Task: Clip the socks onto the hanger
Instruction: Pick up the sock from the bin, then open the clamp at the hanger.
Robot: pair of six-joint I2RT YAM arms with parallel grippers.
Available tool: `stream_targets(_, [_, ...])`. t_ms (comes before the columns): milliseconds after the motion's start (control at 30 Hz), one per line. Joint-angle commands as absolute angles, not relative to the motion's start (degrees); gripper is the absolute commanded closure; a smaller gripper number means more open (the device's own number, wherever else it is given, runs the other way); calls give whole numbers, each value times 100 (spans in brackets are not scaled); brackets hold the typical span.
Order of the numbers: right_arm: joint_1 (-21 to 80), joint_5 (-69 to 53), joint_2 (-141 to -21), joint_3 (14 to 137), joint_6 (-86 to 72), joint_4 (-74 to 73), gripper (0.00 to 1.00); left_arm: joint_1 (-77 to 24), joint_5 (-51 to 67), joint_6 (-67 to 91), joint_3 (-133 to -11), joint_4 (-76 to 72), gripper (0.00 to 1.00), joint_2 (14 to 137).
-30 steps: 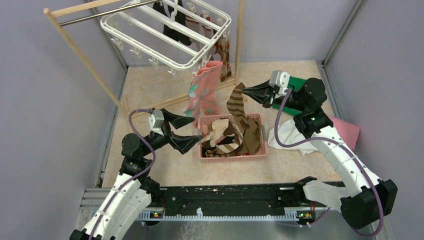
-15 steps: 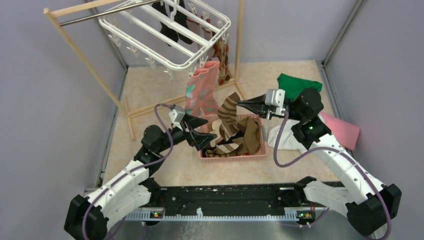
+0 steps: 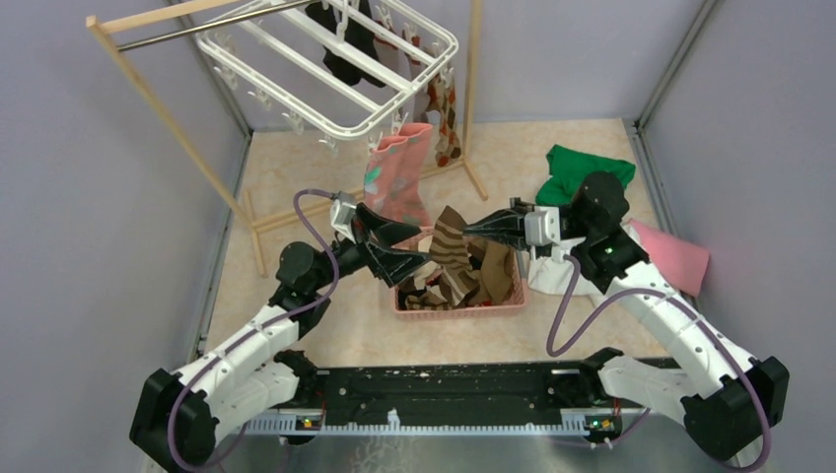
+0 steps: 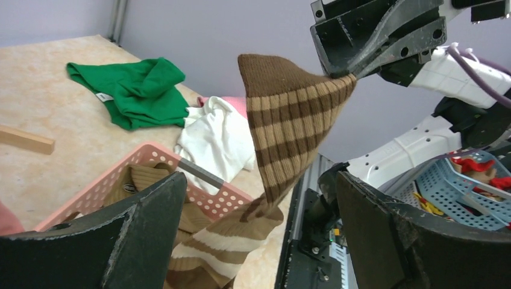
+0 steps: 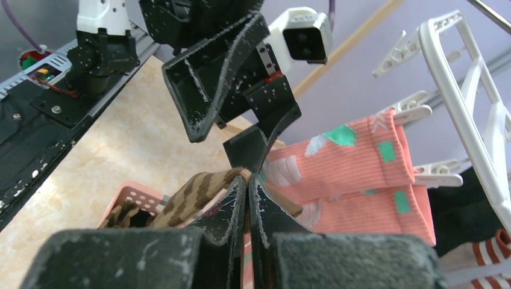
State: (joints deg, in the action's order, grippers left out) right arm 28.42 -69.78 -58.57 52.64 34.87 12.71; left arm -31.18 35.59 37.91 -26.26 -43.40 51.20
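Observation:
My right gripper (image 3: 468, 227) is shut on the cuff of a brown-and-cream striped sock (image 3: 452, 251), which hangs down into the pink basket (image 3: 463, 307). In the right wrist view the cuff (image 5: 265, 176) sticks out past the pinched tips (image 5: 248, 180). My left gripper (image 3: 422, 246) stands wide open right beside it. In the left wrist view its fingers flank the sock's lower half (image 4: 265, 180) without touching. The white hanger (image 3: 325, 103) hangs from the rack at the back. Pink-teal socks (image 3: 399, 177), a black sock (image 3: 340, 54) and an argyle sock (image 3: 449, 113) are clipped to it.
More socks lie heaped in the basket. A green cloth (image 3: 577, 168), a white cloth (image 3: 557, 271) and a pink cloth (image 3: 680, 256) lie on the floor to the right. The wooden rack's post (image 3: 168, 113) and foot stand at the left.
My left arm has swung right and forward to the basket, jaws open around the sock. My right gripper has carried the striped sock left and lower, towards the left gripper.

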Motion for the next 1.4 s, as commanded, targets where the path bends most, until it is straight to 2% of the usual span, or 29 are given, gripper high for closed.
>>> stream_targets(0, [3107,-7339,-5862,5480,3717,1637,100,-3134,3732,4288,-2780,-5273,1,5311])
stream_targets(233, [3299,-7320,-5960,5520,3766,1873,100,-3138,4449,4755,-3210,-5856,5,5968])
stream_targets(400, [3338,-7281,-5994,5483,3799,1923,100,-3137,4638,5069,-3212,-6390,22,6001])
stream_targets(433, [3340,-7273,-5989,5475,3836,1884,100,-3138,4627,5074,-3209,-6433,29,5962])
stream_targets(467, [3344,-7258,-5993,5476,3905,1803,100,-3138,4595,5045,-3194,-6437,41,5922])
stream_targets(533, [3340,-7214,-5973,5491,4118,1549,100,-3137,4516,4964,-3162,-6379,54,5797])
stream_targets(667, [3345,-7166,-5921,5485,4413,1186,100,-3138,4388,4508,-3188,-5844,89,5534])
stream_targets(733, [3341,-7160,-5892,5461,4429,1162,100,-3137,4390,4256,-3242,-5550,100,5452])
stream_targets(833, [3347,-7115,-5851,5409,4437,1115,98,-3138,4481,3857,-3332,-5235,100,5378])
stream_targets(867, [3347,-7045,-5815,5378,4434,1085,91,-3138,4527,3633,-3388,-5004,100,5321])
stream_targets(967, [3343,-6512,-5630,5200,4091,980,60,-3138,4648,2393,-3687,-3694,100,5060])
stream_targets(1000, [3334,-6240,-5558,5135,3655,1087,52,-3138,4595,1921,-3811,-2966,100,4950])
stream_targets(1033, [3331,-5989,-5521,5080,3239,1147,48,-3138,4515,1506,-3903,-2487,100,4834])
stream_targets(1100, [3303,-5825,-5480,4969,2547,1221,45,-3138,4263,669,-4034,-1736,100,4630])
stream_targets(1167, [3286,-5779,-5473,4823,1538,1607,42,-3135,4018,-12,-4074,-1328,92,4467])
stream_targets(1200, [3286,-5719,-5484,4728,1017,1872,41,-3137,3970,-320,-4066,-1265,92,4406])
stream_targets(1367, [3286,-5199,-5699,4637,-887,2681,33,-3138,3873,-1169,-4221,-1107,100,4370])
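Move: The striped brown sock hangs from the right fingers. Its middle lies some 6 cm to the right of the open left hand, about 1 cm ahead and 2 cm below. From the left hand, the pink bin's middle is about 8 cm right, 3 cm ahead and 21 cm down, and the hung pink socks are roughly 14 cm ahead, 5 cm left and 4 cm up. The left gripper is about 8 cm left of the right hand, 3 cm back and 5 cm below. The striped sock changes hands: the left hand eases about 2 cm right to it, then climbs some 4 cm and draws back a little while its fingers shut near the cuff. The right hand, having shifted 2 cm back and slightly left with its pinch kept, then opens, lets go and sinks about 3 cm. Both wrists roll at the end, the left some 30 degrees. ##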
